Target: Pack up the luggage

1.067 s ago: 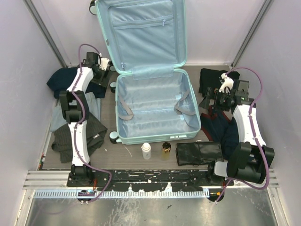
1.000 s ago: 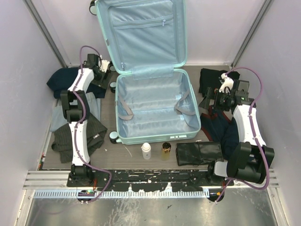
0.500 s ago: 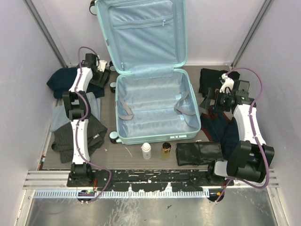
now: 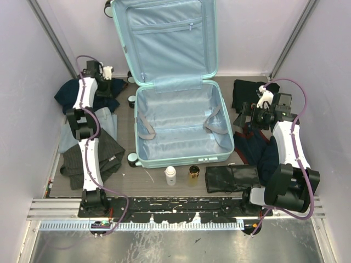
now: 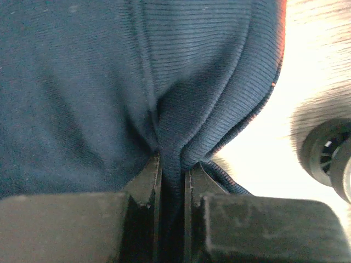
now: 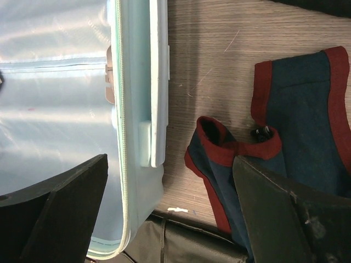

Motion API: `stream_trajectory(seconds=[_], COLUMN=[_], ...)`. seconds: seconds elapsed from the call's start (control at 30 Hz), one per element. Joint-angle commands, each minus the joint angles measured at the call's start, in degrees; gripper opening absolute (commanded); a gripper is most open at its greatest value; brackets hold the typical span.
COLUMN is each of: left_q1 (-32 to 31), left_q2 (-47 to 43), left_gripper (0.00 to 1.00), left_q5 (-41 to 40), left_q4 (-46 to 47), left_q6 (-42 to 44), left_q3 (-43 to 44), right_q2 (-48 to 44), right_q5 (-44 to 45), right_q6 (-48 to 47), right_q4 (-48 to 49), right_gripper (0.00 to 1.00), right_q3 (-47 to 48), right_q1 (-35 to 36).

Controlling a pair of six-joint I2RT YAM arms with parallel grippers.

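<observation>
The luggage [image 4: 186, 160], a pale mint suitcase, lies open mid-table with its lid propped against the back wall; nothing lies on its light blue lining. My left gripper [image 4: 111, 85] is at the far left, shut on a fold of a navy ribbed garment [image 4: 70, 94]. In the left wrist view that navy garment [image 5: 109, 82] is pinched between the fingers of the left gripper [image 5: 171, 167]. My right gripper [image 4: 244, 116] hangs open beside the luggage's right wall. In the right wrist view the right gripper [image 6: 170, 161] spans the luggage rim [image 6: 158, 82] and a navy garment with red trim [image 6: 307, 115].
A white bottle [image 4: 170, 175], an amber jar [image 4: 193, 175] and a black pouch [image 4: 232, 178] lie in front of the suitcase. A grey striped garment [image 4: 104, 156] lies at the left. Black clothing [image 4: 244, 90] sits at the back right. A suitcase wheel [image 5: 329, 159] is close to the left gripper.
My left gripper has moved left, away from the suitcase hinge, onto the navy garment and has closed on a fold of it. The right arm has stayed still and open.
</observation>
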Motion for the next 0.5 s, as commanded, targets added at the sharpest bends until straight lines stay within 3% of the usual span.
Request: stream_trajectory(seconds=[0.0,0.17,0.47], left_q1=[5.0,8.6,12.4], left_q2=[-4.8,-11.4,-15.5], left_gripper=[0.00,0.00,0.00], left_q5=[10.5,19.9,24.6], left_q4=[1.7,7.2,9.9], left_q6=[-8.2,-16.0,-21.9], left_q3=[2.8,1.1,1.3], right_q2=[-0.6,-0.9,-2.0], right_q5=[0.0,-0.9,-1.6], right_q6=[-0.8,-0.6,-0.5], right_q4=[0.3,0.3,0.3], right_gripper=[1.00,1.00,1.00], right_q3=[2.9,2.5,2.3], right_q1=[-0.2,-0.3,-0.3])
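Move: The left hand already has the right-hand part of the navy garment pinched close to the table. The body of that garment lies about 12 cm to the left, level fore and aft and some 2 cm lower. The light-blue jeans lie roughly 18 cm back and 5 cm left; the open suitcase's middle is about 38 cm right and 14 cm back. From the right hand the garment's body is some 25 cm ahead, 80 cm left and 14 cm down. Upward, faster as it goes, the left hand lifts the pinched part of the navy garment about 12 cm and carries it some 5 cm left, away from the suitcase. The wrist rolls its left side down, swings counter-clockwise and tips the fingers up, about 30 degrees in all, while they keep their closed hold. ##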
